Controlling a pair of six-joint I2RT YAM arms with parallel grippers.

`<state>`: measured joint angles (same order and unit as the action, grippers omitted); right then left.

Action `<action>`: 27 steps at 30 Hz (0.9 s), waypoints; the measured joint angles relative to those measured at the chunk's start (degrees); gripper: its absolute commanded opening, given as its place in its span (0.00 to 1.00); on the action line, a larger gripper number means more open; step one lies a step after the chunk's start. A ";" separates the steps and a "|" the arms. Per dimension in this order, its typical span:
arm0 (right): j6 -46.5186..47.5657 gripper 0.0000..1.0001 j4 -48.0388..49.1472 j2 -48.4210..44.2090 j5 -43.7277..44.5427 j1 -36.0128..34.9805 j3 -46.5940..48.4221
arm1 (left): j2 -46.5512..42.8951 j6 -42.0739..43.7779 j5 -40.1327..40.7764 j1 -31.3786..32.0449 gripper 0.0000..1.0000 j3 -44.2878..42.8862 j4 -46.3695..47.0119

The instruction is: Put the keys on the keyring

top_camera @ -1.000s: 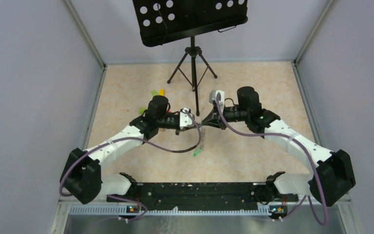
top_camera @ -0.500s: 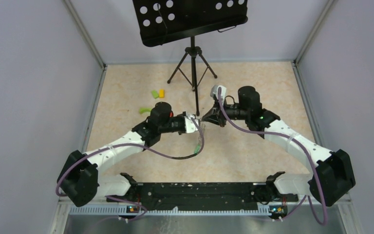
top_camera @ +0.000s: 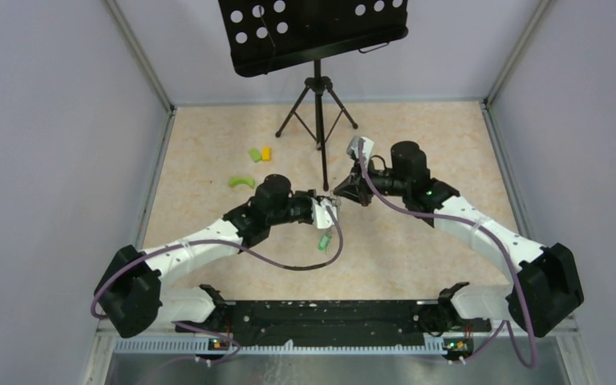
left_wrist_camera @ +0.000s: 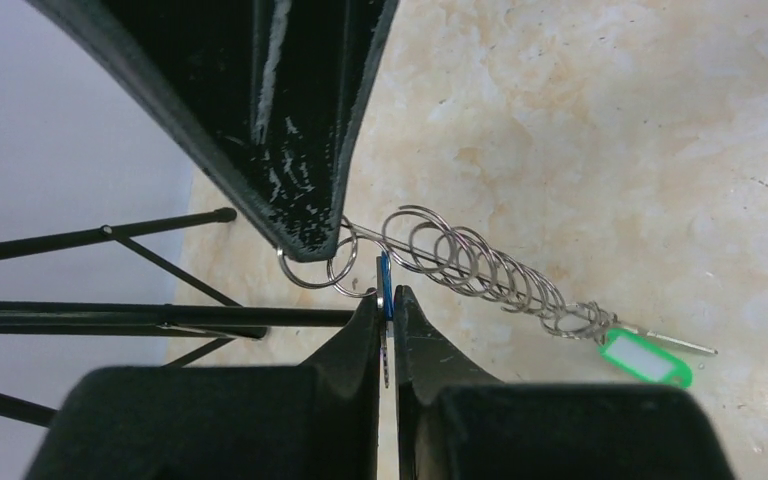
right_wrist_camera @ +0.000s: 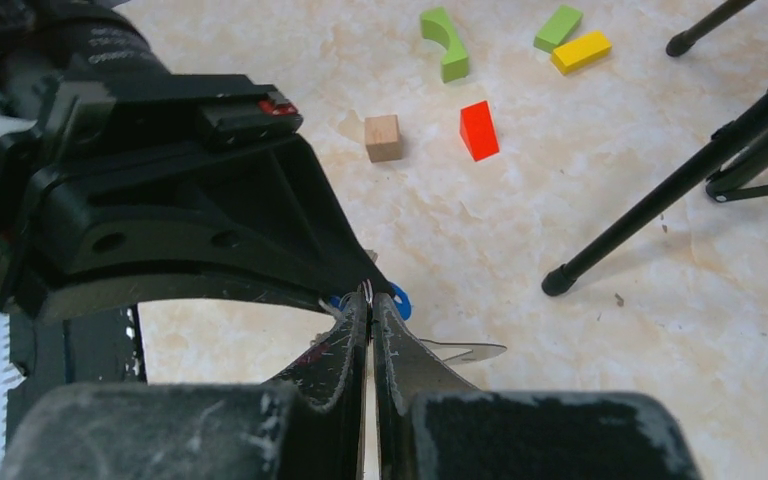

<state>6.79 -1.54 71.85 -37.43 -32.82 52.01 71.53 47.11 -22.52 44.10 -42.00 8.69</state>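
Observation:
My left gripper (left_wrist_camera: 387, 300) is shut on the blue-tagged key (left_wrist_camera: 385, 280), held edge-on between its tips. My right gripper (right_wrist_camera: 370, 300) is shut on a small silver ring (left_wrist_camera: 308, 268); its black fingers (left_wrist_camera: 300, 150) fill the top of the left wrist view. A chain of silver rings (left_wrist_camera: 480, 270) sags from there down to the green-tagged key (left_wrist_camera: 646, 358), which shows in the top view (top_camera: 322, 241). The two grippers meet tip to tip at mid-table (top_camera: 333, 202). The blue tag (right_wrist_camera: 401, 301) peeks out beside my right fingertips. No dark oval loop shows.
A black tripod stand (top_camera: 318, 104) with a perforated tray stands behind; one leg (right_wrist_camera: 660, 190) runs close on the right. Loose blocks lie to the far left: curved green (right_wrist_camera: 446, 42), green (right_wrist_camera: 558, 26), yellow (right_wrist_camera: 580, 51), red (right_wrist_camera: 478, 130), wooden cube (right_wrist_camera: 383, 137).
My left arm has swung right and nearer, its wrist turning, while its gripper stays at the right gripper's tips. The green tag has shifted slightly. The right gripper has barely moved.

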 measured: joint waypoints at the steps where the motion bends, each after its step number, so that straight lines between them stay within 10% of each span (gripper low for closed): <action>1: 0.00 0.00 0.07 0.02 0.20 0.00 0.00 | 0.00 0.55 0.74 0.50 0.07 0.15 0.24; 9: -0.66 0.00 0.17 0.07 2.40 0.04 0.00 | 0.00 3.02 7.30 3.19 0.13 2.08 3.28; 27: 1.68 0.00 3.54 -0.02 -0.48 2.69 -1.16 | -0.63 -1.44 10.45 2.69 0.63 2.64 3.08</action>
<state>8.47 2.00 71.83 -37.91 -30.13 50.85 70.89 45.67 -12.08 46.78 -39.35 11.77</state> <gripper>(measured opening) 0.006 0.610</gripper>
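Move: The left fingers still hold the blue-tagged key. The keyring's top loop, at the right fingertips, lies about 2 cm ahead, 1 cm right and 1 cm above them. The green tag hangs some 10 cm below the left hand, 3 cm back and 1 cm left; the nearest stand foot is about 12 cm ahead, 1 cm left and 15 cm down. From the right hand, the blue-tagged key lies about 2 cm back, 1 cm left and 2 cm below. Open the left gripper to a little over half and let go of the blue-tagged key at the top of the keyring's coil, easing that hand about 1 cm forward, left and slightly down. Meanwhile keep the right gripper shut on the keyring and carry it about 2 cm forward, then 1 cm right, drawing the ring out of the open left fingers. ##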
